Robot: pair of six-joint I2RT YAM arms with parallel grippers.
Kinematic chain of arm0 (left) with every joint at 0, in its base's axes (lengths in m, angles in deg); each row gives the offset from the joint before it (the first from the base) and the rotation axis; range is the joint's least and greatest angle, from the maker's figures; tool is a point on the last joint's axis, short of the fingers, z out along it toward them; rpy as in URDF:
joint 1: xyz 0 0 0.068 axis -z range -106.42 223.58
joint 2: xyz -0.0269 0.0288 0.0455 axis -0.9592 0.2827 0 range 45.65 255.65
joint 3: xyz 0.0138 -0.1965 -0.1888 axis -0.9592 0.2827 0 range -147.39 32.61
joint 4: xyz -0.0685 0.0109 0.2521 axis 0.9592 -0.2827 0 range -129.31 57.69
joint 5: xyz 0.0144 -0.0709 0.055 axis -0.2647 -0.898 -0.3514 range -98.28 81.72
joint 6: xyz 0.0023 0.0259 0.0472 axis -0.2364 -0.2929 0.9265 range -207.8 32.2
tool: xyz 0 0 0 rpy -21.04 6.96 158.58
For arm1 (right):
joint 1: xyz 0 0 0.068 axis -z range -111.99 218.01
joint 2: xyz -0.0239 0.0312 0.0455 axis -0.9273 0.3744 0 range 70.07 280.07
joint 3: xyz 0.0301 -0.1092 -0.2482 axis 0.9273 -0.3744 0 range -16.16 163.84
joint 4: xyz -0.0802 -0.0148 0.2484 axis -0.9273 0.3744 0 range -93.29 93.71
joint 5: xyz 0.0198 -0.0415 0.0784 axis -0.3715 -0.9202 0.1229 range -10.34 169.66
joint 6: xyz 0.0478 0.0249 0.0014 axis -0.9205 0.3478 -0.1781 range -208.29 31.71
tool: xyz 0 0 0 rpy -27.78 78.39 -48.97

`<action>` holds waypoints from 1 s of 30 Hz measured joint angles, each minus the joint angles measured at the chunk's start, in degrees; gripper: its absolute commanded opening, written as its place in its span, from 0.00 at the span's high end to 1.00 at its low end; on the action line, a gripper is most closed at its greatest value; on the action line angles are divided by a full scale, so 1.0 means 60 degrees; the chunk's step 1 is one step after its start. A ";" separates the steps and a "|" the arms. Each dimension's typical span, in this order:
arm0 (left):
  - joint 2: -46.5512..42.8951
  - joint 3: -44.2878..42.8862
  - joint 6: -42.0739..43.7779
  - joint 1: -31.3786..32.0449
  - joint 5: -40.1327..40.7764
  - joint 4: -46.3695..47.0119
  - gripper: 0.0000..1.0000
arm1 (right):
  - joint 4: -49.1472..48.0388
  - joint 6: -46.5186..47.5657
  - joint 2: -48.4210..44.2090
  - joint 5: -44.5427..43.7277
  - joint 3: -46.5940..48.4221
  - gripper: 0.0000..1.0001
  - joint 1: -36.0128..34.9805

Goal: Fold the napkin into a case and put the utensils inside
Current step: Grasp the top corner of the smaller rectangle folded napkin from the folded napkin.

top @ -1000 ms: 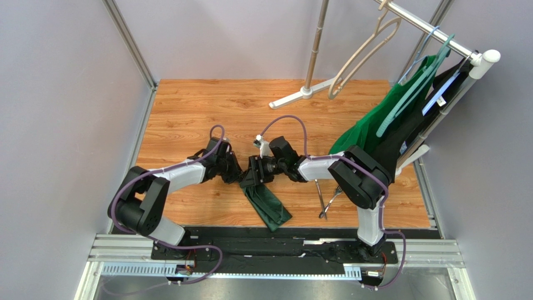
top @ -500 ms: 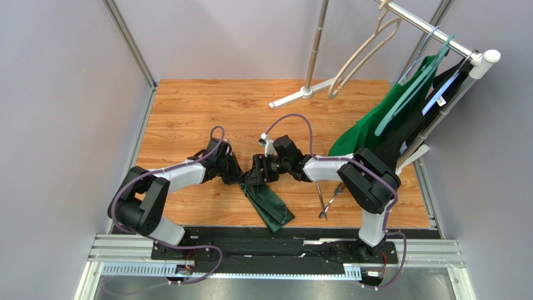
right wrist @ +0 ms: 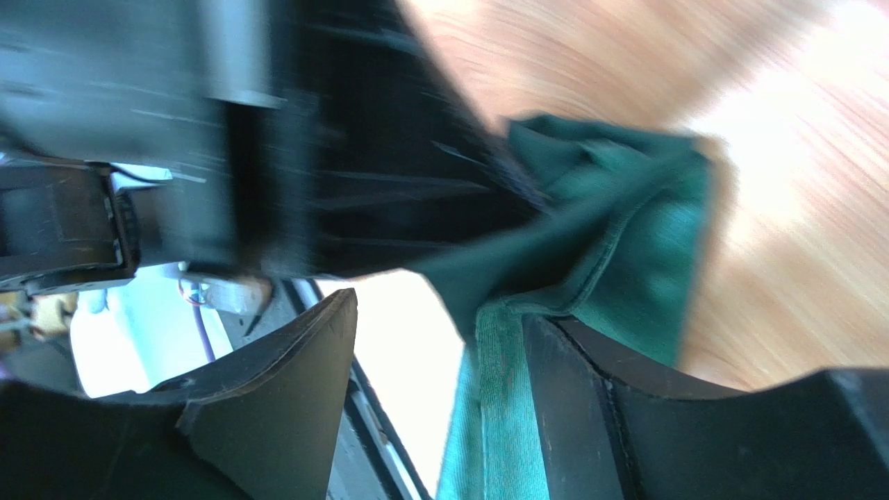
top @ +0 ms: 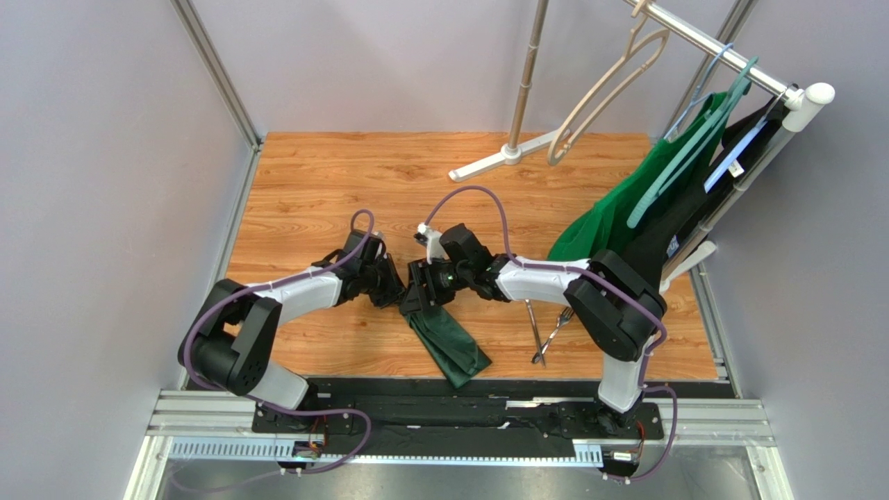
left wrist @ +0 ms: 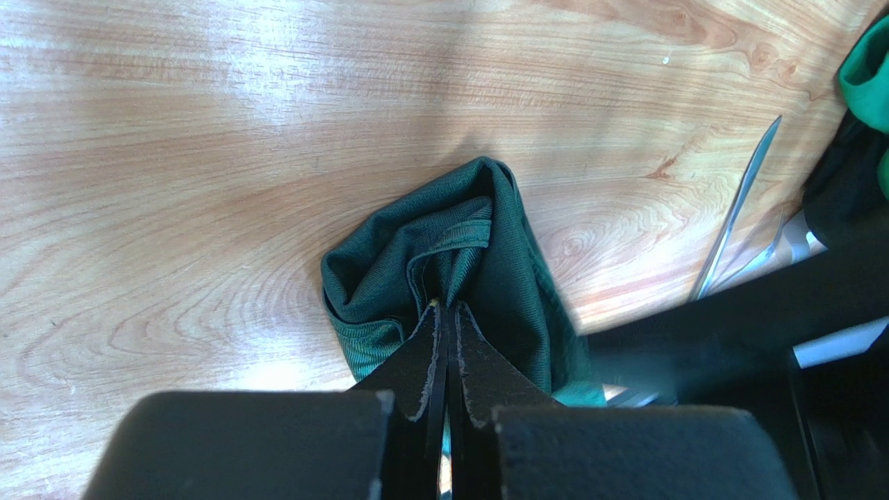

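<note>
The napkin (top: 451, 346) is a bunched, narrow strip of dark green cloth lying near the table's front edge. My left gripper (top: 394, 295) is shut on its upper end. In the left wrist view the closed fingertips (left wrist: 433, 333) pinch a hemmed fold of the napkin (left wrist: 459, 250). My right gripper (top: 417, 297) is open right beside the left one. In the right wrist view the napkin (right wrist: 626, 240) has its hem resting against the right finger (right wrist: 584, 406), and the left finger stands apart. The two silver utensils (top: 547, 329) lie crossed to the right of the napkin, and one shows in the left wrist view (left wrist: 736, 208).
A brighter green garment (top: 616, 214) on a teal hanger hangs from the rack at the right. The rack's white foot (top: 506, 156) rests on the far wooden table. A cream hanger (top: 605, 89) hangs above it. A black rail (top: 470, 401) runs along the front.
My right gripper has hardly moved, still close to the left gripper and over the napkin's top end. The left arm and the utensils have stayed put.
</note>
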 measured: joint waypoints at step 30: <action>-0.0215 0.0004 0.0073 0.0000 0.0011 -0.0237 1.00 | -0.2160 -0.1140 -0.0962 0.0925 -0.1654 0.83 0.0838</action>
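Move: The napkin's top-layer corner is just off my right fingertips, about 1 cm ahead, 1 cm left and 2 cm below; the middle of the folded strip lies some 6 cm back and 5 cm right. The knife is roughly 21 cm to the right and 3 cm back, the fork about 25 cm right and 5 cm back, both some 5 cm lower. From my left hand, already pinching the napkin's upper end, that corner lies about 3 cm right and 1 cm back, nearly level. After a tiny jog left and up, I draw my right hand about 3 cm right and dip it beside the napkin corner, then raise it some 4 cm almost straight up, ending up and right of the start, away from the corner. My fingertips tip up about 10 degrees while the fingers narrow, reopen a little and narrow again. My left hand stays put and keeps its pinch on the cloth. ##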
